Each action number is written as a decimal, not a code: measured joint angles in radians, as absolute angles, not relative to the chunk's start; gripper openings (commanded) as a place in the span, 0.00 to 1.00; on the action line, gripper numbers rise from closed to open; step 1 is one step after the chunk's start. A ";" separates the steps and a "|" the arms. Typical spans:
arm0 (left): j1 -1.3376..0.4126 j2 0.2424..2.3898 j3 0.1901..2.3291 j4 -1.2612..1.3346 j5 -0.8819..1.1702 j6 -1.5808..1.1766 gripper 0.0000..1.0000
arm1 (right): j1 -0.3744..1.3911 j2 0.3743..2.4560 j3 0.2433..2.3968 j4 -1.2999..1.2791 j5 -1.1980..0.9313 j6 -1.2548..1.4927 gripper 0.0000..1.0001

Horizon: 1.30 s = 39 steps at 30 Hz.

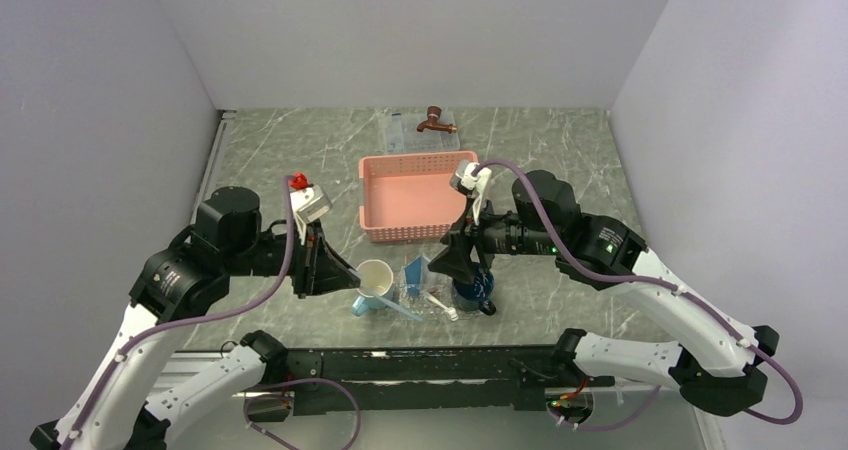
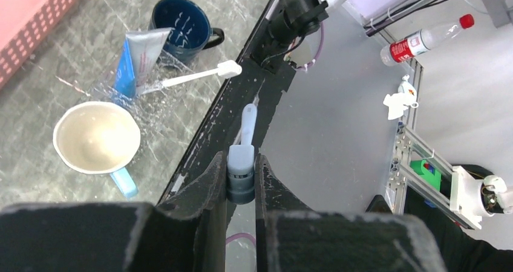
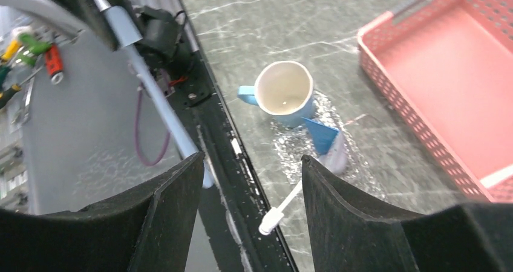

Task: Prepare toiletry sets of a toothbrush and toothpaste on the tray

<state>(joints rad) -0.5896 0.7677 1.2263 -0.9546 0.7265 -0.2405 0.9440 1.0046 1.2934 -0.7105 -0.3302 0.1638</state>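
My left gripper [image 2: 241, 160] is shut on the thick grey end of a pale toothbrush [image 2: 248, 124], which points out over the table's black front rail. In the top view that gripper [image 1: 345, 278] hangs just left of the white cup. The small clear tray [image 2: 78, 86] holds a blue toothpaste tube [image 2: 136, 60] and a white toothbrush [image 2: 193, 75], whose head pokes over the front edge. Above that tray my right gripper [image 3: 253, 181] stands open and holds nothing. The tray's toothbrush [image 3: 284, 208] and toothpaste [image 3: 326, 142] show below it.
A white cup with a blue handle [image 1: 375, 278] stands left of the tray and a dark blue mug [image 1: 472, 290] on its right. The pink lattice basket [image 1: 415, 195] sits behind them. Further back is a larger clear tray with a brown tap [image 1: 435, 120].
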 measured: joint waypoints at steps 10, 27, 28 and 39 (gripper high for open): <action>-0.942 0.777 1.214 -0.966 0.337 -0.432 0.00 | 0.941 0.955 1.199 -0.706 -0.158 0.214 0.62; -1.234 0.907 1.193 -0.970 -0.265 -0.641 0.00 | 0.938 0.847 1.085 -0.678 -0.078 0.264 0.62; -1.241 0.907 1.193 -0.968 -0.284 -0.643 0.00 | 0.937 0.845 1.080 -0.678 -0.077 0.266 0.62; -1.270 0.918 1.193 -0.918 -0.373 -0.640 0.00 | 0.937 0.841 1.058 -0.663 -0.068 0.266 0.62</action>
<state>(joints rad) -1.2697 0.9184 1.1931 -0.9184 -0.3733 -0.6399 0.9375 0.8413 1.0576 -0.6632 -0.0677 0.2665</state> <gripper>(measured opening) 0.178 0.620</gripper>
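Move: The left gripper holds the light-blue toothbrush; the clear tray it is to go on lies about 8 cm ahead, 12 to the right and 32 below. Nearest are the blue toothpaste, roughly 8 ahead and 10 right, and the light mug, some 8 ahead and 2 right. From the empty, open right gripper, the clear tray is about 4 cm ahead, 5 left and 32 down; the navy mug sits 4 ahead and 5 right. Keep the light-blue toothbrush pinched in the left gripper and lower it about 6 cm towards the clear tray, first easing back a little, then sweeping forward and right while the wrist turns nearly 30 degrees counter-clockwise and the fingers tip further down. Meanwhile sink the right gripper some 5 cm, drawing it off to its right and slightly forward, fingers still open. ##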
